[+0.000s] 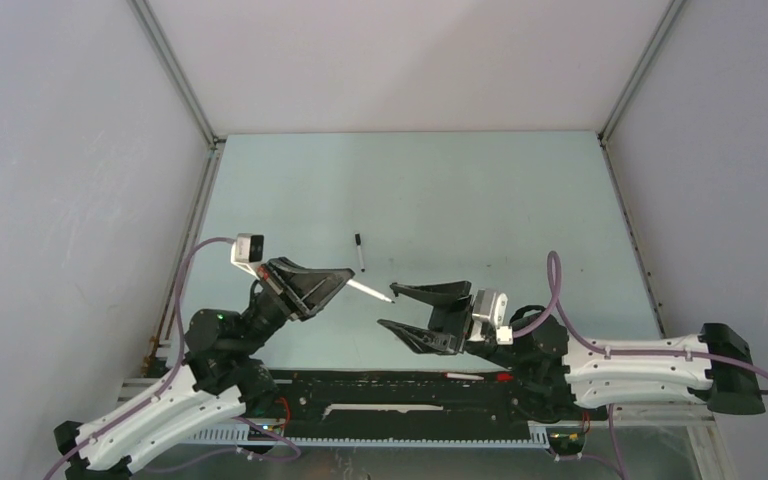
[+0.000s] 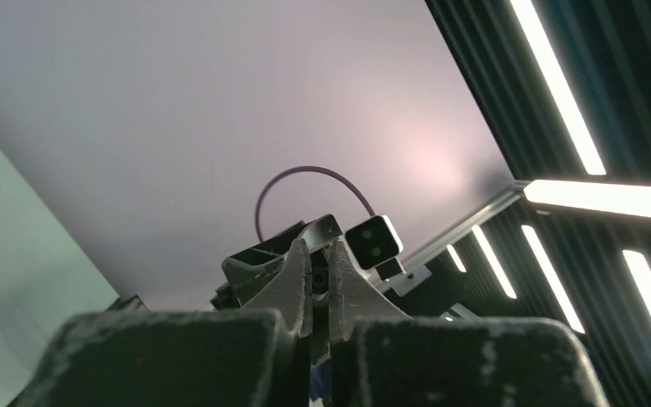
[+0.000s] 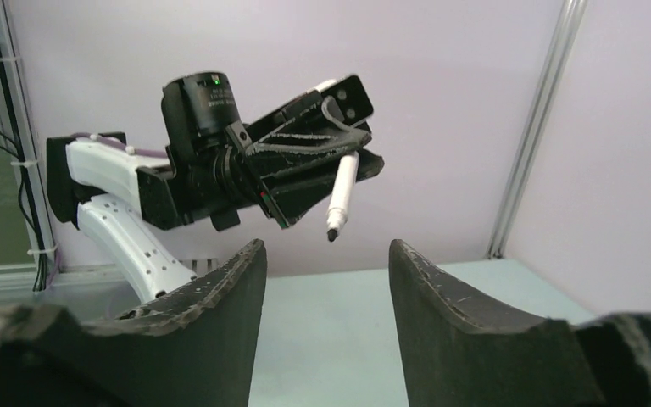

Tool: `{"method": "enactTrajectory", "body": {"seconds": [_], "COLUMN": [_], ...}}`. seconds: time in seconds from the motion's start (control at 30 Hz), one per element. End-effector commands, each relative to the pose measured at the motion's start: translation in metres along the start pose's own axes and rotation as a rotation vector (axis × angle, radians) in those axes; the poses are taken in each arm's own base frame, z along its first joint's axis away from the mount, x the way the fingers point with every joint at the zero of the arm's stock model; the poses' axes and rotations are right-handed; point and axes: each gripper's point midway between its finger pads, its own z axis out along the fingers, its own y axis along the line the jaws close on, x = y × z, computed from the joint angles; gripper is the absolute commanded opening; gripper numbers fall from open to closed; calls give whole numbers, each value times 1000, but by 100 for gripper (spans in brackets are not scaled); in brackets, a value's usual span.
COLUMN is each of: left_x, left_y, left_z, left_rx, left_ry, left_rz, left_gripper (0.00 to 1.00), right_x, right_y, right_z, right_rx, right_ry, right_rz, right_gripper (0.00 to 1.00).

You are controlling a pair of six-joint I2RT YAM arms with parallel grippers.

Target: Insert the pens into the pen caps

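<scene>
My left gripper (image 1: 346, 277) is shut on a white pen (image 1: 370, 289), which sticks out to the right and ends in a small black tip. In the right wrist view this pen (image 3: 342, 192) hangs slanted from the left gripper (image 3: 352, 153), tip down. My right gripper (image 1: 387, 307) stands open just right of that tip, level with it, with nothing between its fingers (image 3: 246, 280). A second white pen (image 1: 361, 257) lies on the table behind them, a black cap (image 1: 358, 239) on its far end. In the left wrist view the fingers (image 2: 298, 275) are pressed together around something dark.
The pale green table (image 1: 480, 210) is walled by grey panels at the left, back and right. A black rail (image 1: 410, 395) runs along the near edge between the arm bases, with a short white stick (image 1: 464, 376) lying on it. Purple cables (image 1: 556, 290) loop off both wrists.
</scene>
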Motion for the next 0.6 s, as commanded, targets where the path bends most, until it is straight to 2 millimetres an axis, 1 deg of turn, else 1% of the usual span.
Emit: {"method": "enactTrajectory", "body": {"seconds": [0.0, 0.13, 0.33, 0.57], "left_x": [11, 13, 16, 18], "left_y": [-13, -16, -10, -5], "left_z": [-2, -4, -3, -2], "left_rx": [84, 114, 112, 102], "left_ry": [60, 70, 74, 77], "left_rz": [-96, -143, -165, -174], "left_gripper": [0, 0, 0, 0], "right_x": [-37, -43, -45, -48], "right_y": [-1, -1, 4, 2], "right_z": [10, 17, 27, 28], "right_rx": [-2, 0, -22, -12], "right_ry": [-172, -200, -208, -221], "right_rz": [-71, -98, -104, -98], "right_gripper": [54, 49, 41, 31]}}
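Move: The left hand holds an uncapped pen with its black tip slanting towards the right hand; the pen's middle lies about 4 cm to the left hand's right, 2 cm back and 1 cm lower. From the open right hand, the pen's middle is roughly 3 cm ahead, 4 cm left and 2 cm up. The left fingertips are some 5 cm ahead of the right hand, 8 cm left and 3 cm up. The right hand rises about 2 cm and leftward to the pen tip, fingers narrowing; the left eases back. ##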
